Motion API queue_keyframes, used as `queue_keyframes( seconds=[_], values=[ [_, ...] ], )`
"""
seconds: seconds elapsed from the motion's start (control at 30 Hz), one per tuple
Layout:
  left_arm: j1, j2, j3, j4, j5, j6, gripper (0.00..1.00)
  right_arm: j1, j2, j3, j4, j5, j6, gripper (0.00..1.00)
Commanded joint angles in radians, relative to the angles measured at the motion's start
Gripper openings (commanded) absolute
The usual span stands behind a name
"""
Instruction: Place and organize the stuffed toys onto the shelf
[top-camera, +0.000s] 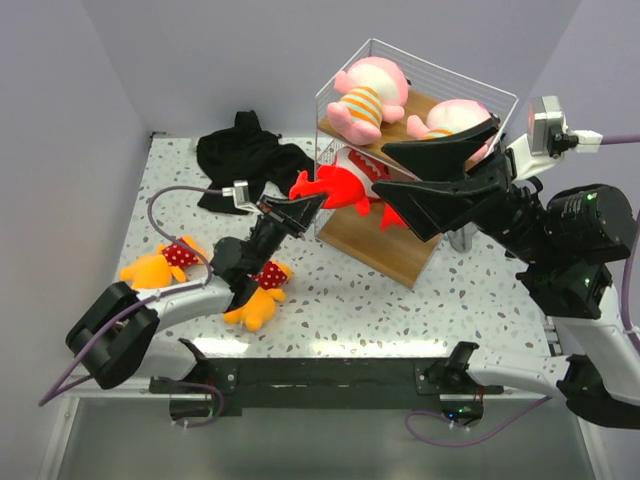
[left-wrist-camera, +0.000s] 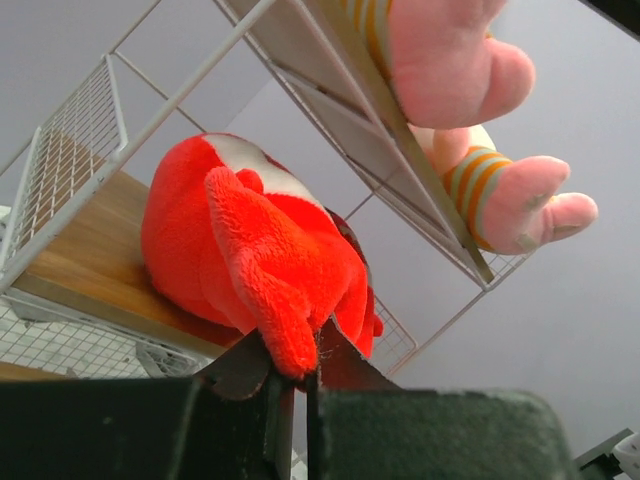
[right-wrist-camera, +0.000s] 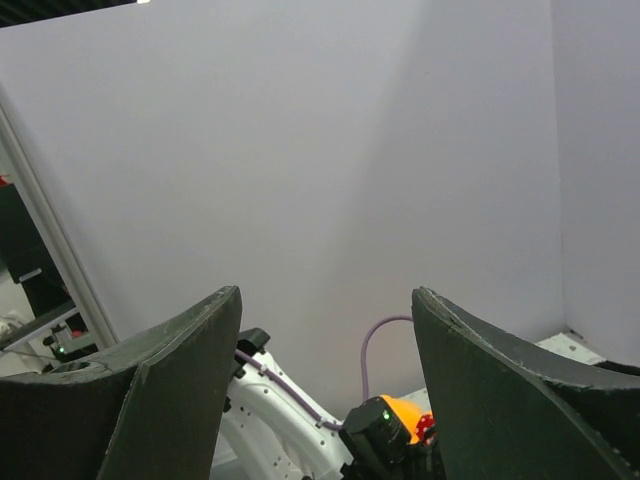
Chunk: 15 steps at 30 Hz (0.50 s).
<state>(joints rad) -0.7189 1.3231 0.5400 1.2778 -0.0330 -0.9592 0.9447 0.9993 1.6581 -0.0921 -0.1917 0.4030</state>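
Observation:
The shelf (top-camera: 382, 246) stands at the back right, a white wire rack with wooden boards. Two pink striped stuffed toys (top-camera: 366, 95) (top-camera: 448, 118) lie on its top board. A red fish-like toy (top-camera: 337, 187) rests at the left edge of the middle board (left-wrist-camera: 82, 268). My left gripper (top-camera: 301, 211) is shut on a fin of this red toy (left-wrist-camera: 252, 248). My right gripper (top-camera: 380, 168) hangs open and empty in front of the shelf, hiding part of the middle level. Two orange toys with red dotted bibs (top-camera: 160, 266) (top-camera: 260, 296) lie on the table at the left.
A black garment (top-camera: 245, 152) is bunched at the back of the speckled table (top-camera: 400, 305), left of the shelf. The left arm reaches over the nearer orange toy. In the right wrist view the open fingers (right-wrist-camera: 170, 380) face a bare wall.

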Motion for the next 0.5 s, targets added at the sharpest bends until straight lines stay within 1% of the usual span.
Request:
queue_keyframes(
  seconds=[0.0, 0.07, 0.1, 0.17, 0.2, 0.27, 0.3, 0.37, 0.47],
  values=[
    [0.009, 0.071, 0.049, 0.160, -0.005, 0.002, 0.22, 0.005, -0.027, -0.012, 0.019, 0.035, -0.030, 0.73],
    [0.007, 0.105, 0.063, 0.150, -0.005, 0.004, 0.32, 0.006, -0.036, -0.014, 0.017, 0.044, -0.035, 0.73],
    [0.009, 0.114, 0.066, 0.135, -0.005, 0.005, 0.39, 0.006, -0.036, -0.014, 0.009, 0.044, -0.038, 0.74],
    [0.009, 0.126, 0.071, 0.123, -0.001, 0.007, 0.46, 0.008, -0.042, -0.012, 0.005, 0.046, -0.043, 0.74],
    [0.009, 0.123, 0.069, 0.112, 0.005, 0.013, 0.53, 0.006, -0.045, -0.012, -0.001, 0.046, -0.046, 0.74],
    [0.007, 0.108, 0.064, 0.092, 0.002, 0.034, 0.58, 0.006, -0.053, -0.015, -0.008, 0.051, -0.052, 0.74],
    [0.007, 0.091, 0.066, 0.069, -0.001, 0.043, 0.64, 0.006, -0.056, -0.017, -0.012, 0.060, -0.058, 0.74],
    [0.007, 0.073, 0.066, 0.032, -0.002, 0.060, 0.70, 0.006, -0.060, -0.023, -0.012, 0.069, -0.059, 0.74],
    [0.009, 0.047, 0.061, -0.017, 0.002, 0.080, 0.75, 0.005, -0.060, -0.021, -0.011, 0.067, -0.061, 0.75]
  ],
)
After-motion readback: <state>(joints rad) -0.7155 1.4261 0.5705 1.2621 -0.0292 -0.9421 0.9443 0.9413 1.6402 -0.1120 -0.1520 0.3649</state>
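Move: Pinched by the tail in my left hand is a red shark toy, its head already in over the left end of the middle shelf. That spot is about 6 cm ahead and 9 cm right of my left hand, roughly level. The other red shark lies some 18 cm to the right and level fore-and-aft, a few cm higher. A striped pink toy sits on the top board, about 6 ahead, 8 right and 22 up. From my right hand the spot is roughly 15 cm straight ahead and 29 below. I sink my left hand about 3.5 cm while pushing some 2 cm forward and a little to the right, towards the left end of the middle shelf, and spread its fingers wide as I go, letting the shark's tail go. Then I stay there with the fingers open around the tail. My empty right hand eases about 2 cm to the right. ##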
